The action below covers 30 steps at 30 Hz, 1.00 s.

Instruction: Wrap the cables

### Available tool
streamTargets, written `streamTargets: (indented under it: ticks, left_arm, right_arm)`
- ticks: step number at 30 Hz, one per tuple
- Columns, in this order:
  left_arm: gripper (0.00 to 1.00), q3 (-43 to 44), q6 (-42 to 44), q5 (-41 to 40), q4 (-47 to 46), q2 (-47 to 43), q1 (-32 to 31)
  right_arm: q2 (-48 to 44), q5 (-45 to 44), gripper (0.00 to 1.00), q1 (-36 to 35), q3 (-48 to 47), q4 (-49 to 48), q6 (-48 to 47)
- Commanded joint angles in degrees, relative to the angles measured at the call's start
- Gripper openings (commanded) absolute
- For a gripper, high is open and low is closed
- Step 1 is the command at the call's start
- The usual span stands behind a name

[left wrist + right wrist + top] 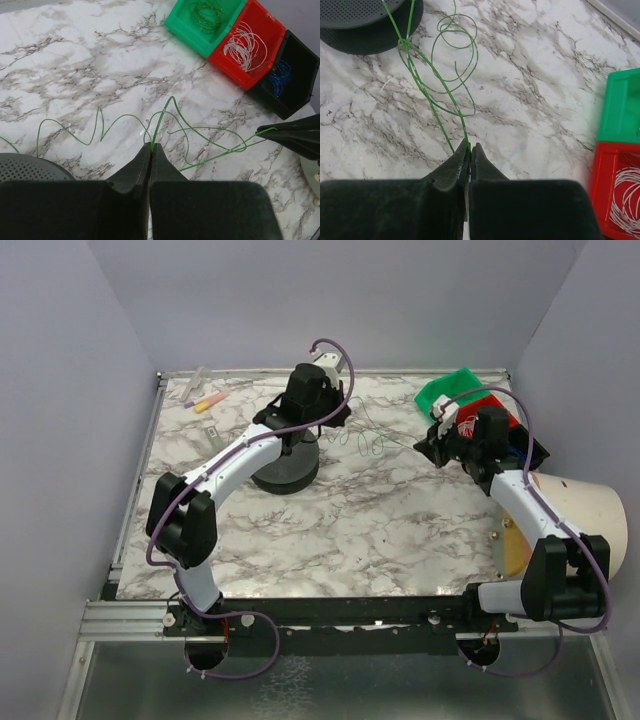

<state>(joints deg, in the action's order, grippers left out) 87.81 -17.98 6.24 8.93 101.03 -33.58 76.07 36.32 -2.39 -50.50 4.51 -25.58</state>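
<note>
A thin green cable [165, 107] hangs in loose curls above the marble table [380, 520] between my two grippers. It shows as a faint grey strand [365, 440] from above. My left gripper [151, 146] is shut on one part of it, just right of the black spool [285, 470]. My right gripper [469, 146] is shut on the other end, and its tip [262, 132] shows at the right of the left wrist view. From there the cable [452, 50] loops back toward the spool [365, 30]. More coiled cables lie in the bins: green [206, 12], white [245, 46], blue [280, 75].
A green bin [192, 32], a red bin [260, 20] and a black bin [300, 65] stand in a row at the back right. A white bucket [585, 515] sits off the table's right edge. Coloured markers [205, 402] lie at the back left.
</note>
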Motion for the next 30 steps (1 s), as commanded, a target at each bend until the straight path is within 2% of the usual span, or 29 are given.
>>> streamTargets:
  ticks: [1,5,8,12,16,19,21,24,26,30]
  left_arm:
    - [0.0,-0.59,-1.63,-4.14,-0.46,-3.22,2.57]
    - [0.02,0.6,-2.38,-5.83,0.52,-3.67,4.08]
    - [0.13,1.89,-2.56,-8.89,1.71,-3.56,5.19]
    - [0.23,2.01,-2.48,-10.28,2.17,-3.56,5.82]
    - [0.24,1.14,-1.66,-10.12,1.99,-3.27,5.9]
    - [0.38,-0.01,-0.08,0.39,-0.01,-2.34,5.7]
    - [0.53,-0.26,1.59,8.28,-0.62,-1.33,4.37]
    - [0.67,-2.09,3.84,15.92,-1.94,-0.98,1.98]
    - [0.72,-4.17,6.92,20.73,-4.0,-1.7,-0.06]
    - [0.81,-7.87,14.14,23.96,-3.57,-3.12,-5.51]
  right_arm:
    - [1.39,4.13,0.0,1.23,-0.47,5.84,-5.91]
    - [1.2,10.37,0.0,-0.01,-0.33,10.12,-13.32]
    - [1.35,12.11,0.0,-0.88,-0.4,13.74,-19.05]
    - [0.96,15.84,0.0,-1.32,-0.22,17.36,-24.9]
    - [-0.15,19.25,0.01,-1.4,-0.06,18.46,-26.42]
    - [-0.87,19.74,0.0,-1.43,0.02,18.24,-26.52]
    - [-1.32,20.77,0.01,-1.43,0.13,18.72,-27.12]
    - [-2.08,21.49,0.0,-1.43,0.19,18.94,-27.67]
    - [-2.1,21.05,0.01,-1.43,0.08,18.44,-26.89]
    - [-1.48,21.21,0.01,-1.34,-0.31,18.17,-25.58]
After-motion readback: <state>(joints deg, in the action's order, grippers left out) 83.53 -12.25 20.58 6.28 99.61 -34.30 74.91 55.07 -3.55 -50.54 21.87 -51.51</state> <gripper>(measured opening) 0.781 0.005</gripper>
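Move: The green cable's held end, in the right fingers, lies about 16 cm to the right of the shut left fingers, 6 cm back and 6 cm lower. The black spool stands some 17 cm left of the left hand, 4 cm back and 12 cm below. From the right hand, the loose cable loops lie about 12 cm left, 4 cm ahead and 11 cm down; the red box is 16 cm right and 9 cm ahead, the green box 8 cm right and 16 cm ahead, both some 8 cm lower. The green cable pulled across between the two grippers is let go by the left fingers, which part as that hand swings about 8 cm left and forward, then turn back right and towards the base, opening wide towards the right hand. The right fingers keep their pinch, drawing back and somewhat left while turning nearly 30 degrees counter-clockwise. ##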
